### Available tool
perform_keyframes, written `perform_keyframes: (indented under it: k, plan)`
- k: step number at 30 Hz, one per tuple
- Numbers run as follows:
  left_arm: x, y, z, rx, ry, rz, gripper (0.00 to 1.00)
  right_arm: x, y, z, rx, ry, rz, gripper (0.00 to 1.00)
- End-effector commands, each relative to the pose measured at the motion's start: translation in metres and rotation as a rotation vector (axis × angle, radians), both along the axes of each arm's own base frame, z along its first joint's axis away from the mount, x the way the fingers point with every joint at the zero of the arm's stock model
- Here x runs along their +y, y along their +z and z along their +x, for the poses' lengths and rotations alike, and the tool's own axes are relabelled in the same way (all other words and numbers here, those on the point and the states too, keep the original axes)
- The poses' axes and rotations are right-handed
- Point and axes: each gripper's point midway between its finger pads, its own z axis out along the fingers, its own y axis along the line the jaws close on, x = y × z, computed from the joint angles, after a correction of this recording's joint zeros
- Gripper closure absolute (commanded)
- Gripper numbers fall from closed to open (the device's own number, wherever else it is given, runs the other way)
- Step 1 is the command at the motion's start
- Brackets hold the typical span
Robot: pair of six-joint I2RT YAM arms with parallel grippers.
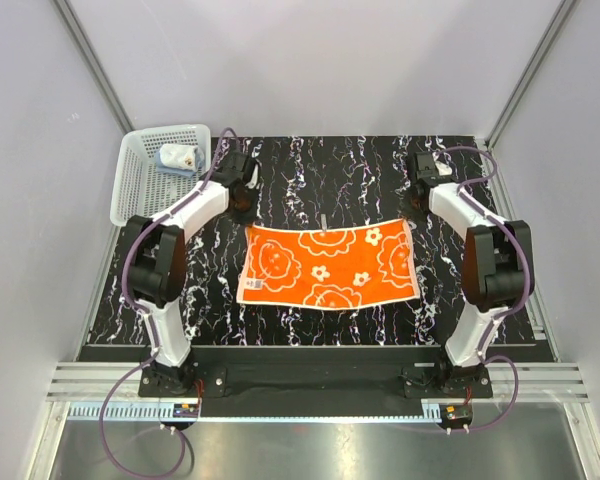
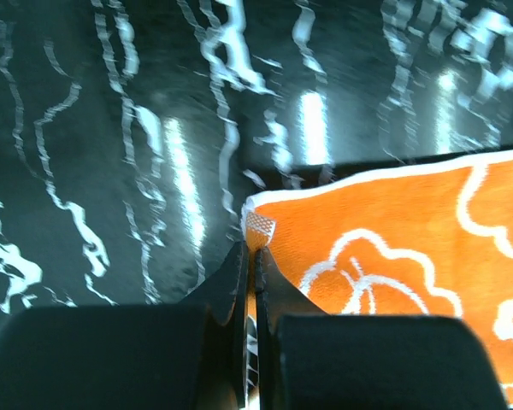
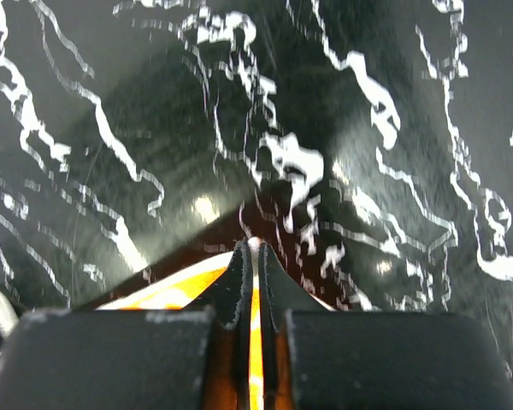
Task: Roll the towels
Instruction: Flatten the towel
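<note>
The orange towel (image 1: 328,264) with white flowers lies spread flat, printed side up, on the black marbled table. My left gripper (image 1: 243,205) is shut on its far left corner; in the left wrist view the white-hemmed corner of the towel (image 2: 393,231) sticks out between the closed fingers of the gripper (image 2: 250,248). My right gripper (image 1: 417,205) is shut on the far right corner, and in the right wrist view a strip of orange towel (image 3: 171,295) shows between the pinched fingers of the gripper (image 3: 250,246). The light blue towel (image 1: 176,157) lies bunched in the basket.
A white perforated basket (image 1: 140,170) stands at the far left corner of the table, close to the left wrist. Grey walls enclose the table on three sides. The table's bare marbled surface (image 1: 330,170) stretches beyond the towel.
</note>
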Motion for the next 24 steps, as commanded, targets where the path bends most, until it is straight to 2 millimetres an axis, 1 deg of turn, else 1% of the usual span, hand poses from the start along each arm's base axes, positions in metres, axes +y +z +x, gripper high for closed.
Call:
perform_keyframes:
  k: [1,2,3,4,5,6,7,8,9,10,11,12,13,14,15,16,17,18,19,20,21,22,23,24]
  plan:
    - [0.015,0.005,0.022,-0.015,0.026,-0.019,1.00,-0.006,0.009,0.029,-0.054,0.009,-0.005,1.00]
    - [0.015,0.008,0.029,-0.017,0.030,-0.044,1.00,-0.007,0.013,0.036,-0.067,0.009,-0.005,1.00]
    - [0.020,0.000,0.033,0.006,0.049,-0.054,1.00,-0.009,0.011,0.040,-0.063,0.010,-0.010,1.00]
    - [0.020,-0.003,0.034,0.019,0.051,-0.074,1.00,-0.011,0.003,0.041,-0.037,0.009,-0.019,1.00]
    - [0.022,-0.006,0.040,0.026,0.062,-0.082,1.00,-0.015,0.007,0.048,-0.046,-0.001,-0.029,1.00]
    - [0.023,-0.009,0.041,0.039,0.065,-0.090,1.00,-0.016,-0.002,0.048,-0.022,0.000,-0.035,1.00]
    - [0.024,-0.011,0.042,0.046,0.070,-0.092,0.98,-0.017,-0.003,0.051,-0.022,0.002,-0.034,1.00]
    - [0.029,-0.017,0.043,0.059,0.089,-0.094,0.85,-0.016,0.000,0.058,-0.034,0.007,-0.030,1.00]
    - [0.034,-0.019,0.044,0.062,0.108,-0.073,0.82,-0.016,-0.008,0.059,-0.016,0.021,-0.024,0.98]
    - [0.038,-0.020,0.044,0.064,0.127,-0.062,0.77,-0.015,-0.005,0.064,-0.024,0.025,-0.016,0.93]
    - [0.043,-0.020,0.044,0.070,0.145,-0.050,0.55,-0.011,-0.006,0.066,-0.021,0.040,0.006,0.86]
    - [0.047,-0.019,0.044,0.064,0.156,-0.035,0.50,-0.011,-0.008,0.068,-0.019,0.054,0.010,0.61]
    - [0.048,-0.017,0.043,0.057,0.161,-0.033,0.44,-0.009,-0.006,0.071,-0.028,0.061,0.017,0.49]
    - [0.048,-0.008,0.044,0.038,0.166,-0.040,0.38,-0.008,-0.004,0.073,-0.035,0.069,0.023,0.40]
    - [0.048,-0.007,0.042,0.035,0.170,-0.041,0.20,-0.007,0.000,0.073,-0.042,0.076,0.023,0.26]
    - [0.048,-0.003,0.041,0.029,0.173,-0.046,0.15,-0.007,0.004,0.073,-0.046,0.074,0.021,0.21]
    - [0.048,0.007,0.040,0.010,0.174,-0.052,0.11,-0.009,0.008,0.072,-0.048,0.071,0.016,0.18]
    - [0.048,0.012,0.039,-0.002,0.175,-0.056,0.03,-0.010,0.018,0.070,-0.065,0.070,0.012,0.16]
    - [0.053,0.015,0.037,-0.013,0.187,-0.037,0.01,-0.011,0.019,0.064,-0.057,0.065,0.008,0.14]
    - [0.051,0.028,0.036,-0.041,0.186,-0.044,0.01,-0.016,0.023,0.060,-0.062,0.053,-0.011,0.13]
    - [0.050,0.033,0.034,-0.054,0.183,-0.048,0.01,-0.018,0.040,0.056,-0.095,0.044,-0.015,0.11]
    - [0.048,0.038,0.032,-0.065,0.176,-0.053,0.01,-0.021,0.037,0.045,-0.077,0.036,-0.027,0.08]
    - [0.044,0.046,0.028,-0.084,0.165,-0.059,0.01,-0.024,0.041,0.039,-0.085,0.026,-0.035,0.08]
    - [0.042,0.052,0.026,-0.096,0.161,-0.056,0.01,-0.025,0.057,0.033,-0.118,0.022,-0.033,0.07]
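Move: Both hands still pinch the orange towel's far corners, low over the table. The left hand's laying spot is about 3 cm ahead, 4 cm left and 4 cm down; the right's is about 5 cm ahead, 1 cm right and 3 cm down. The towel's middle lies some 10 cm back and 19 cm right of the left hand, and 10 cm back, 19 cm left of the right. The basket stands about 12 cm ahead and 19 cm left of the left hand. Draw the pinched far corners forward and down to the table: the left gripper about 5 cm left as well as 3 cm forward, turning some 10 degrees counter-clockwise, the right nearly 6 cm almost straight forward. Once low, open both grippers wide to let the corners go, then raise the left about 4 cm and start the right up while easing it back slightly. ##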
